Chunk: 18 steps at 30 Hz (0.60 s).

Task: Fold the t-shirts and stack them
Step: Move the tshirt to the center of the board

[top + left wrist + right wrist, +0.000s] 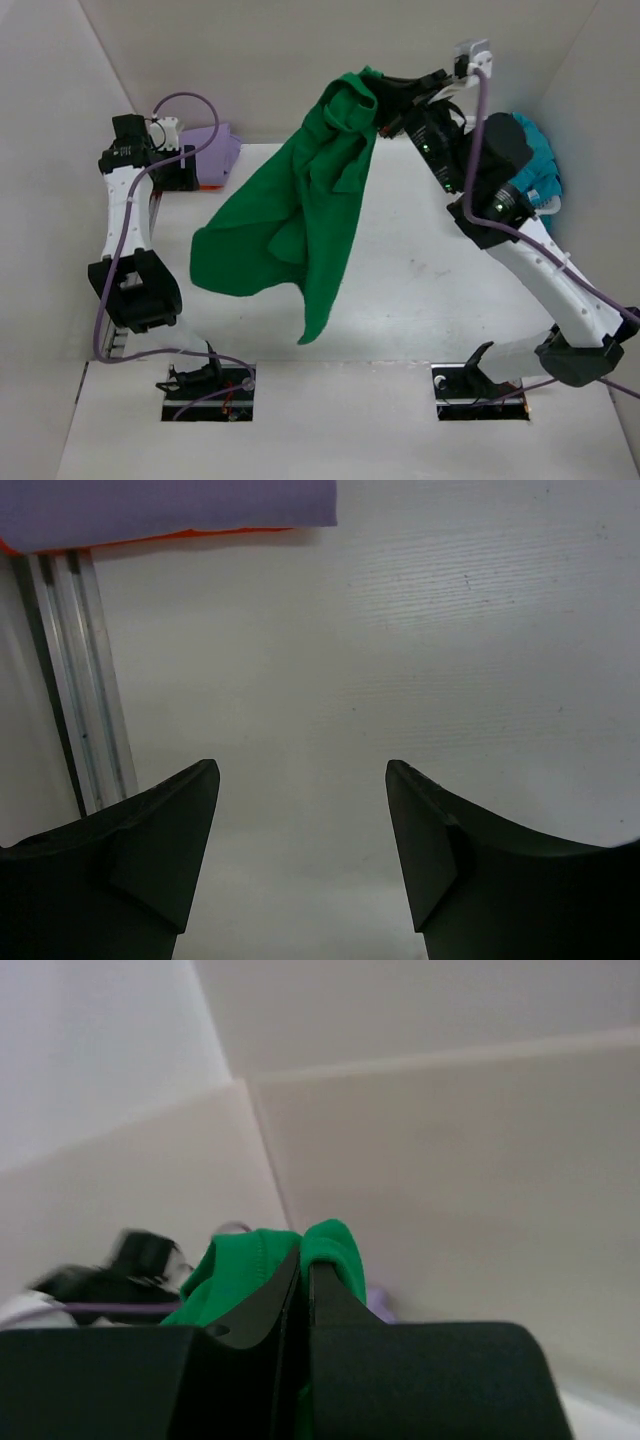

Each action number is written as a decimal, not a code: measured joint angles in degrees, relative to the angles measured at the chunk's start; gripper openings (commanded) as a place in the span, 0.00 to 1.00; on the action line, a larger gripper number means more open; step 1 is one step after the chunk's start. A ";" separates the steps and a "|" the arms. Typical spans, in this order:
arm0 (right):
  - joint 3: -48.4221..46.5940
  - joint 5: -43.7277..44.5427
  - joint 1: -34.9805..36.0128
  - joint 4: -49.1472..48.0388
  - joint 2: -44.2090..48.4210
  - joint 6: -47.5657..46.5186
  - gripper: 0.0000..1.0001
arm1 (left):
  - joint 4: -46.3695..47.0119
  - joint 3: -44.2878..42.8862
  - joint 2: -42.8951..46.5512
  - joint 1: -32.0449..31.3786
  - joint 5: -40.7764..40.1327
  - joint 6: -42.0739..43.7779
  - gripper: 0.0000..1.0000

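Note:
A green t-shirt [300, 215] hangs in the air over the middle of the table, pinched at its top edge by my right gripper [385, 92], which is shut on it. In the right wrist view the green cloth [335, 1250] bulges on both sides of the closed fingertips [305, 1260]. A folded lavender t-shirt [212, 152] lies on an orange one at the back left; both also show at the top of the left wrist view, lavender [170, 505] over orange [230, 532]. A teal t-shirt [538, 165] sits at the back right behind the right arm. My left gripper [302, 780] hovers open over bare table.
White walls enclose the table [430, 270] on three sides. An aluminium rail [80, 680] runs along the left edge by the left arm. A purple cable [120, 250] trails down the left arm. Two cut-outs hold the arm bases at the near edge.

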State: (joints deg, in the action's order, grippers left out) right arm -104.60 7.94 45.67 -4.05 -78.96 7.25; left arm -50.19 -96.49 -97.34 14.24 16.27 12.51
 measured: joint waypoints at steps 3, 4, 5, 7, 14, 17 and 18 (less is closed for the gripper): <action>11.89 0.52 -5.27 -1.33 1.81 3.91 0.13 | 0.11 0.09 0.02 -0.33 -0.02 -0.04 0.67; 16.81 0.48 -7.45 -1.44 2.36 5.77 0.22 | 0.11 0.24 0.04 -0.63 -0.02 -0.04 0.67; 21.03 0.44 -9.62 -1.07 2.64 7.50 0.34 | 0.33 0.63 0.13 -1.05 -0.04 -0.02 0.67; 28.83 0.09 -14.99 1.05 2.34 10.78 0.48 | 0.48 1.77 0.20 -2.23 -0.22 0.31 0.67; 34.21 -0.76 -29.55 15.37 -7.54 16.20 0.55 | -0.81 8.35 -0.17 -9.55 -2.99 5.73 0.63; 34.23 -1.27 -27.52 17.55 -8.72 16.59 0.57 | -1.70 12.26 -1.51 -11.61 -4.42 9.18 0.61; 34.23 -1.49 -26.21 17.57 -8.90 16.59 0.58 | -1.73 14.10 -2.21 -12.15 -4.98 10.12 0.61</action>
State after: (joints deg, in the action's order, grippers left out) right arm -70.37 6.46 19.46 13.52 -87.85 23.83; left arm -51.92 -82.39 -99.55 2.09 11.29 22.63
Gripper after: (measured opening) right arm 0.568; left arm 0.617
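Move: High over the board, the right hand holds the green t-shirt by one end, with the cloth's middle about 8 cm back, 10 cm left and 30 cm below. The board's center lies some 60 cm below this hand, 2 cm ahead and 3 cm left; the white basket is 20 cm ahead, 39 cm right and 55 cm down. From the left hand, the center is 11 cm back, 37 cm right and 21 cm below, the folded stack 13 cm ahead, 9 cm left and 19 cm below. Whipping the green t-shirt down over the board, the right hand drops about 42 cm while swinging forward and right, drifting slightly back left at the end; its wrist pitches down some 60 degrees and the fingers open, letting the cloth go. The left hand, open and empty, sinks towards the center, moving right and back, fingers tipping further down. ##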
